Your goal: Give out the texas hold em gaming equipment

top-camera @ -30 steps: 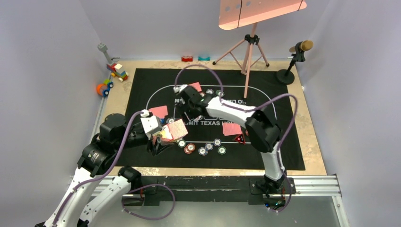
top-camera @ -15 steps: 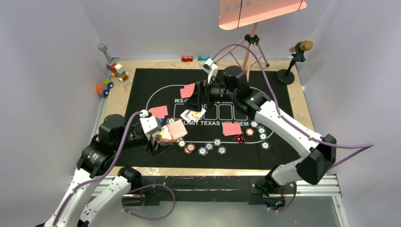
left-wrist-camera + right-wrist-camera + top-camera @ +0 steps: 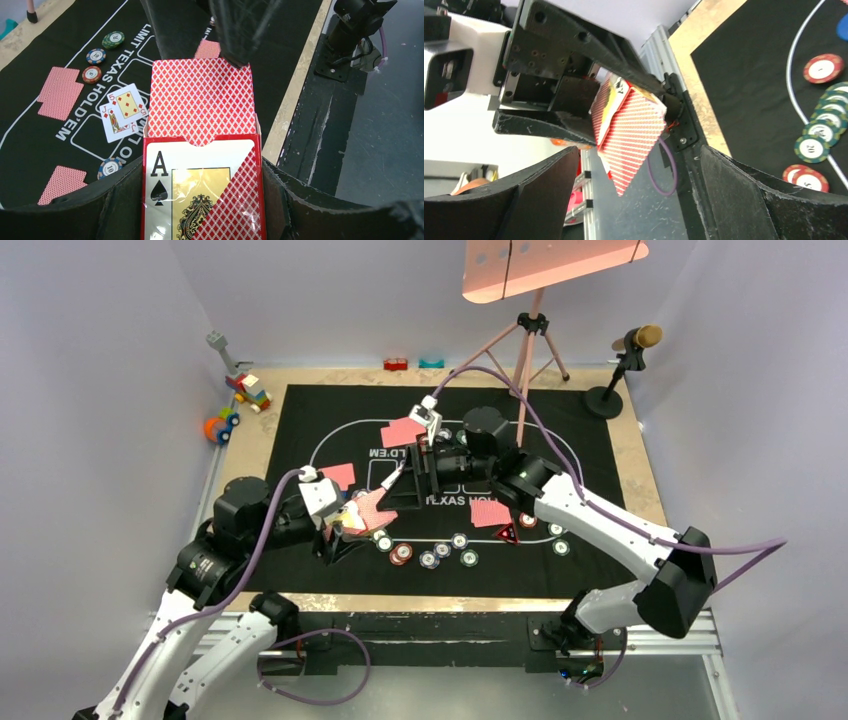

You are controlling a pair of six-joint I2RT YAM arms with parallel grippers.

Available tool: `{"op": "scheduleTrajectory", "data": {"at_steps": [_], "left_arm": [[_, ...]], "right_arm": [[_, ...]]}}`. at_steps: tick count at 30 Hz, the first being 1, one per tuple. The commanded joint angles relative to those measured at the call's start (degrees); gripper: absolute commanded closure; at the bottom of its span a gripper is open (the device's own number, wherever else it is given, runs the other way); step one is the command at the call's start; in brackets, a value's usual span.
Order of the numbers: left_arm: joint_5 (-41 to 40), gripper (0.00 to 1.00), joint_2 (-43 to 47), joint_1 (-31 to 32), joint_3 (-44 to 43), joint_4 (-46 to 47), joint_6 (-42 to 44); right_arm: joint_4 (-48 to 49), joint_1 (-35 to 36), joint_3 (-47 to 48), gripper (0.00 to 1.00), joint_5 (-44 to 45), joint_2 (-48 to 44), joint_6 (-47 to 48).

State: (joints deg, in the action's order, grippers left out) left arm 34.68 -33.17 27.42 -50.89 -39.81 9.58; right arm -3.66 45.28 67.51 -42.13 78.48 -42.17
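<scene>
My left gripper (image 3: 345, 532) is shut on a red card box (image 3: 202, 195) printed with an ace of spades. Pink-backed playing cards (image 3: 202, 102) stick out of its open top. My right gripper (image 3: 402, 480) is open and empty; its fingers (image 3: 235, 30) hang just beyond the deck (image 3: 626, 130), one on each side, apart from it. Two face-up cards (image 3: 122, 112) lie on the mat. Face-down cards (image 3: 403, 431) (image 3: 338, 476) (image 3: 490, 513) lie around the oval. Poker chips (image 3: 430, 555) sit in a row near the front, beside a red triangular marker (image 3: 508, 534).
The black printed mat (image 3: 600, 540) covers most of the table. Toy blocks (image 3: 245, 390) (image 3: 220, 425) lie at the back left. A pink tripod (image 3: 525, 350) and a microphone stand (image 3: 625, 365) are at the back right. More chips (image 3: 548, 525) lie under the right arm.
The right arm swung up from the middle of the mat toward the held deck, and its jaws opened wider. The left gripper and the card box stayed still.
</scene>
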Motion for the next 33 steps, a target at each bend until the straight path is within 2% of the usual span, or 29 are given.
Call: {"op": "scheduleTrajectory", "data": {"at_steps": [1, 12, 15, 18, 20, 25, 33], "left_arm": [[-0.5, 1.00, -0.4, -0.3, -1.2, 4.9, -0.2], [0.0, 1.00, -0.4, -0.3, -1.3, 5.3, 0.1], [-0.1, 1.00, -0.2, -0.3, -1.3, 4.9, 0.2], [-0.1, 1.00, 0.0, -0.3, -1.3, 4.9, 0.3], [-0.1, 1.00, 0.2, -0.3, -1.2, 4.9, 0.3], [-0.1, 1.00, 0.3, -0.3, -1.2, 4.8, 0.3], [0.0, 1.00, 0.6, -0.3, -1.7, 4.4, -0.1]], "right_arm": [[3.0, 1.8, 1.8, 0.03, -1.5, 0.8, -2.3], [8.3, 2.9, 0.8, 0.03, -1.4, 4.5, -7.7], [8.8, 2.9, 1.2, 0.17, -2.1, 5.6, -9.1], [7.5, 2.8, 1.4, 0.37, -2.5, 6.2, -9.4], [7.3, 2.8, 1.1, 0.44, -2.6, 6.1, -9.7], [6.3, 2.8, 0.9, 0.52, -3.0, 5.7, -9.6], [0.8, 1.2, 1.3, 0.56, -3.0, 4.5, -6.7]]}}
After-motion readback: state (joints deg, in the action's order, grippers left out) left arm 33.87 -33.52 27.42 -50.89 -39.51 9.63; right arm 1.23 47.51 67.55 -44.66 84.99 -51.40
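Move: The cards sticking out of the held box lie about 5 cm to the right hand's left, 2 cm back and 4 cm below. The box itself is about 10 cm to its left, 4 cm back and 4 cm below. On the mat some 28 cm beneath, the red chips are nearly straight under that hand, and the green chip row is about 6 cm ahead and 6 cm left. From the left hand, the exposed cards are some 6 cm right, 3 cm ahead and 1 cm below. Leftward and down, about 3 cm left and 2 cm lower, the right hand slides its spread fingers around the exposed end of the deck, rolling some 10 degrees so its forward side dips. Midway it starts closing to about half its opening, one fingertip over the patterned card backs and the other beneath. The left hand keeps its grip on the box, holding it nearly still. ##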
